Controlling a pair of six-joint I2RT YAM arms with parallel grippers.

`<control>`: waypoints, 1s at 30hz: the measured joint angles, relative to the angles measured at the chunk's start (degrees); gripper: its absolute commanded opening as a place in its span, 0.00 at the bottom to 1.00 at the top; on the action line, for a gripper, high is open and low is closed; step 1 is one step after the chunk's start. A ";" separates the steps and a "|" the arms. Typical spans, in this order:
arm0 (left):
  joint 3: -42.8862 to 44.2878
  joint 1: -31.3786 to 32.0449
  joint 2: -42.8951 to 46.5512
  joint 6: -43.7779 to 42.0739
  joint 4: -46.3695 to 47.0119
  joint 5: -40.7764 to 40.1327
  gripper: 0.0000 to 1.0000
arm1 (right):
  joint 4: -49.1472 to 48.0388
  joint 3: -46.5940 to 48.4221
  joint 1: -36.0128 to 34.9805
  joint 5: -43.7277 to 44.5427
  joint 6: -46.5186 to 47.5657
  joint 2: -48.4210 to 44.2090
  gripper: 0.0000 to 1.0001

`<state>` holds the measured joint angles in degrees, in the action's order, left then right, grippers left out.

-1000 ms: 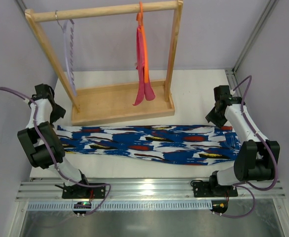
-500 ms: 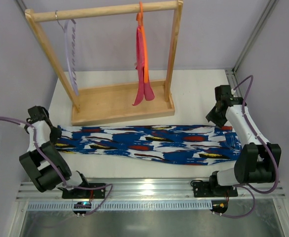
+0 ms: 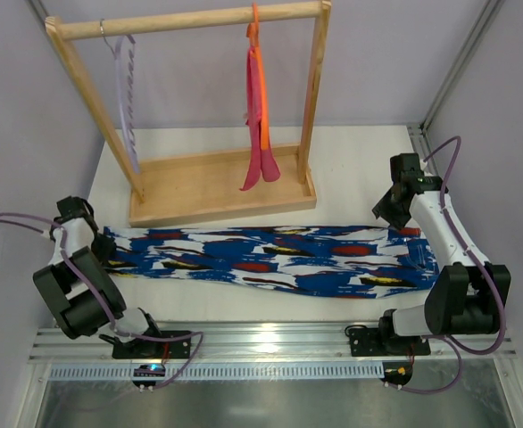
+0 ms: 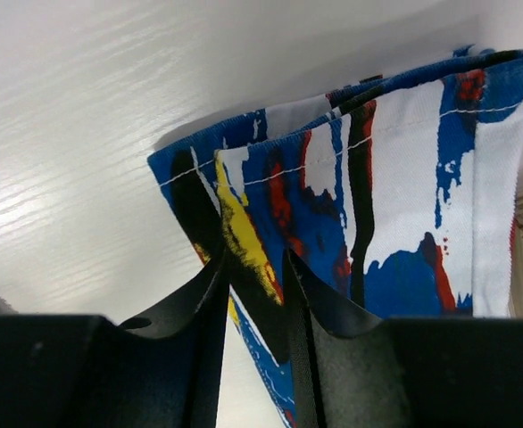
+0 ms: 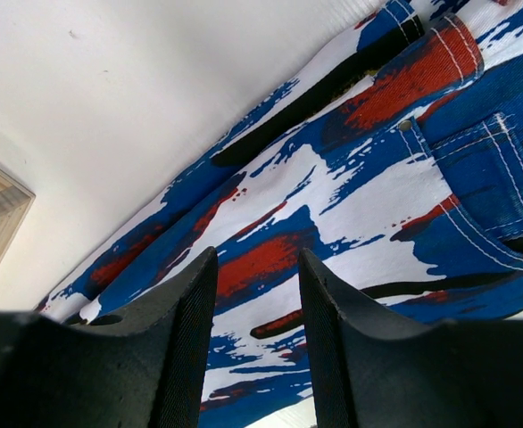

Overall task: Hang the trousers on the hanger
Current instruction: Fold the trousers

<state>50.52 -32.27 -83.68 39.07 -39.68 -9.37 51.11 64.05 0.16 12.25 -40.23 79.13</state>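
The trousers [image 3: 270, 259], in a blue, white, red and black print, lie flat across the table in front of the rack. Their left leg end [image 4: 395, 178] curls up from the table, and my left gripper [image 4: 254, 267] is part open over a fold of its black and yellow edge. From above, the left gripper [image 3: 96, 241] sits low at that end. My right gripper [image 5: 257, 267] stands open just over the waist end [image 5: 377, 178], near a pocket, with nothing between its fingers; from above it [image 3: 388, 214] is at the trousers' far right corner. The lilac hanger [image 3: 128, 98] hangs at the rack's left end.
A wooden rack [image 3: 217, 187] with a tray base stands behind the trousers. An orange hanger carrying a pink cloth [image 3: 259, 116] hangs toward the right end of its bar. A metal rail [image 3: 270, 343] runs along the near edge. Walls close in on both sides.
My left arm dropped down and outward to the trousers' left end, and its jaws partly closed over the fabric edge. The right arm has stayed put.
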 measured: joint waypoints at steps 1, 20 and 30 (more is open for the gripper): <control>0.00 0.00 0.79 0.00 -0.07 -0.55 0.31 | -0.07 0.00 0.00 -0.07 0.00 0.00 0.45; -2.08 0.00 4.66 2.49 0.17 -5.18 0.31 | -0.15 -0.31 0.00 -0.57 0.50 -0.04 0.45; -2.21 0.00 0.15 3.39 1.20 -5.01 0.03 | -0.13 -0.31 0.00 -0.59 1.07 -0.04 0.45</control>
<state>48.31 -32.27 -83.53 42.46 -38.48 -14.37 50.98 63.75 0.16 11.66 -39.16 79.09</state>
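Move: The near corner of the trousers' hem lies right by the left hand's half-open fingers: about 2 cm back, 2 cm to their left and 1 cm down. The hem's far corner is some 8 cm ahead and 5 cm left at the same level, and the rack's near left corner roughly 9 cm ahead and 2 cm right. From the right hand, that near hem corner is about 69 cm left, 9 cm back and 9 cm below. The left hand rises about 3 cm off the leg end with its fingers part open, tipping its left side up by a few degrees, then comes back down some 3.5 cm while easing about 1 cm back and 1 cm left, towards the hem's near corner. Once low over the cloth, it closes its fingers almost shut on the near edge of the leg, just inside the stitched hem, seeming to pinch the layers there. ##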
